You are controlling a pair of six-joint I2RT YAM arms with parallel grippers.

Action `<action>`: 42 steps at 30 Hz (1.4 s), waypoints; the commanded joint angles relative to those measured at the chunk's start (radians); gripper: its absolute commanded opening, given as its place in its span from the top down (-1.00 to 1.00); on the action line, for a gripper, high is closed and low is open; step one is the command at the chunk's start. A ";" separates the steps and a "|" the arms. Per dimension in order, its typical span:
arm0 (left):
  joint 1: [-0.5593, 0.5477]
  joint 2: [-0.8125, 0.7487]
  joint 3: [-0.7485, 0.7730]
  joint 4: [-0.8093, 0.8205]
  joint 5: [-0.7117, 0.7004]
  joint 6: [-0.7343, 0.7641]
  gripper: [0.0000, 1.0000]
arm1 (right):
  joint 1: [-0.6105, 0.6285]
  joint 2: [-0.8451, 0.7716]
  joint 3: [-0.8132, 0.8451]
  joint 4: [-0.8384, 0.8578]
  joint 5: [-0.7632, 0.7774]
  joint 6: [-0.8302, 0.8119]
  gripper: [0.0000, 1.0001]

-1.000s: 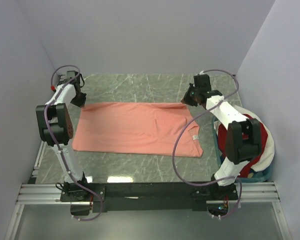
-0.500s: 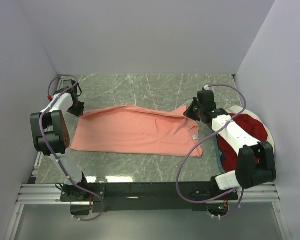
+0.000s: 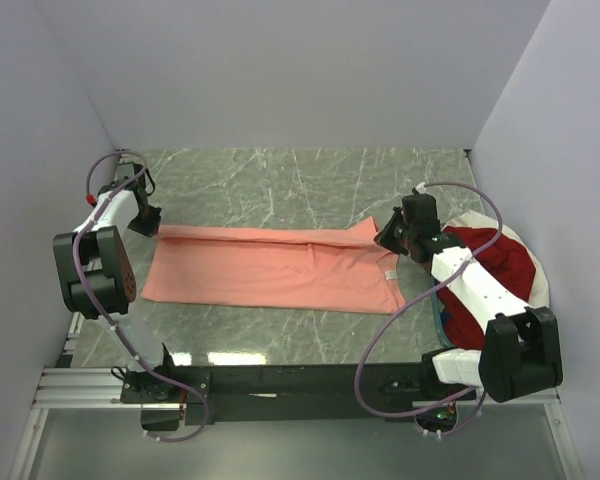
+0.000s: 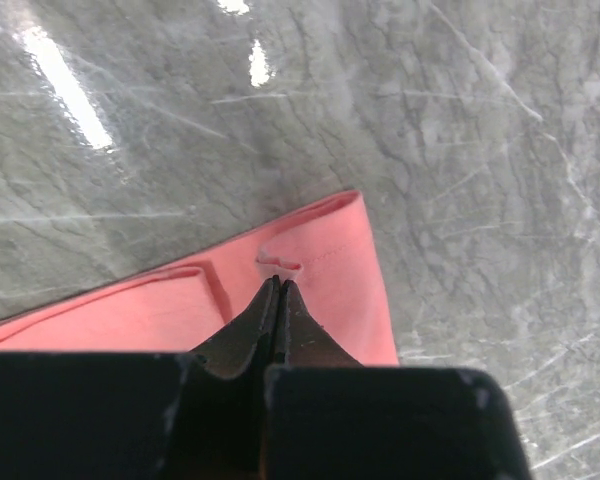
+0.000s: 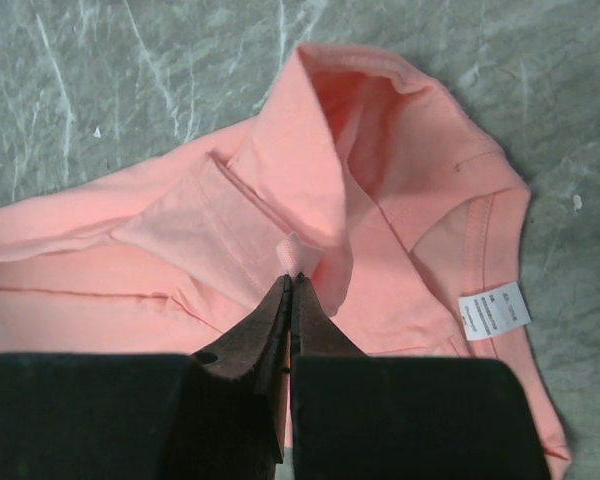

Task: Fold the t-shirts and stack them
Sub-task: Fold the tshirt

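Note:
A salmon-pink t-shirt (image 3: pixel 270 268) lies as a long band across the marble table, with its white neck label (image 5: pixel 493 312) at the right end. My left gripper (image 3: pixel 148 222) is shut on the shirt's far left corner; in the left wrist view the fingertips (image 4: pixel 278 282) pinch a small pucker of pink cloth (image 4: pixel 330 290). My right gripper (image 3: pixel 388 233) is shut on a raised fold near the collar (image 5: pixel 292 272), and the cloth stands up in a peak behind it. A dark red t-shirt (image 3: pixel 490 262) lies in the basket at the right.
The blue-green basket (image 3: pixel 540 288) stands at the right edge under my right arm. Grey walls close in the left, far and right sides. Bare green marble (image 3: pixel 300 180) shows beyond the shirt, and the black base rail (image 3: pixel 300 380) runs along the near edge.
Both grippers have come toward the near side with the shirt's far edge held, lifting it and folding it over. The pink shirt is now a narrower band. The right arm swung toward the near side.

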 commanded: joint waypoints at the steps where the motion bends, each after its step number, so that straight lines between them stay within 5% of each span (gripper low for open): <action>1: 0.011 -0.046 -0.011 -0.001 -0.025 0.021 0.99 | -0.017 -0.044 -0.027 0.018 0.010 -0.019 1.00; 42: 0.034 -0.208 -0.225 0.100 -0.001 0.006 0.99 | -0.040 -0.197 -0.198 0.013 -0.050 -0.002 1.00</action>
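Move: Both hands still pinch the lifted far edge of the t-shirt. Its near left corner, where that edge is being taken, lies about 15 cm back from the left hand, 3 cm to its left and 6 cm below. From the right hand, the near right corner is roughly 13 cm back, 8 cm to the right and 11 cm below. The white tag is some 3 cm back and 5 cm right of that hand, the laundry basket 8 cm back and 32 cm right. Back towards the t-shirt's near edge both arms go together, each about 5 cm, shut fingers keeping their pinch on the lifted edge. The right hand also sinks some 3 cm overall, with a small rise midway, while the left stays nearly level, easing down only about 1 cm. Neither wrist turns noticeably. ##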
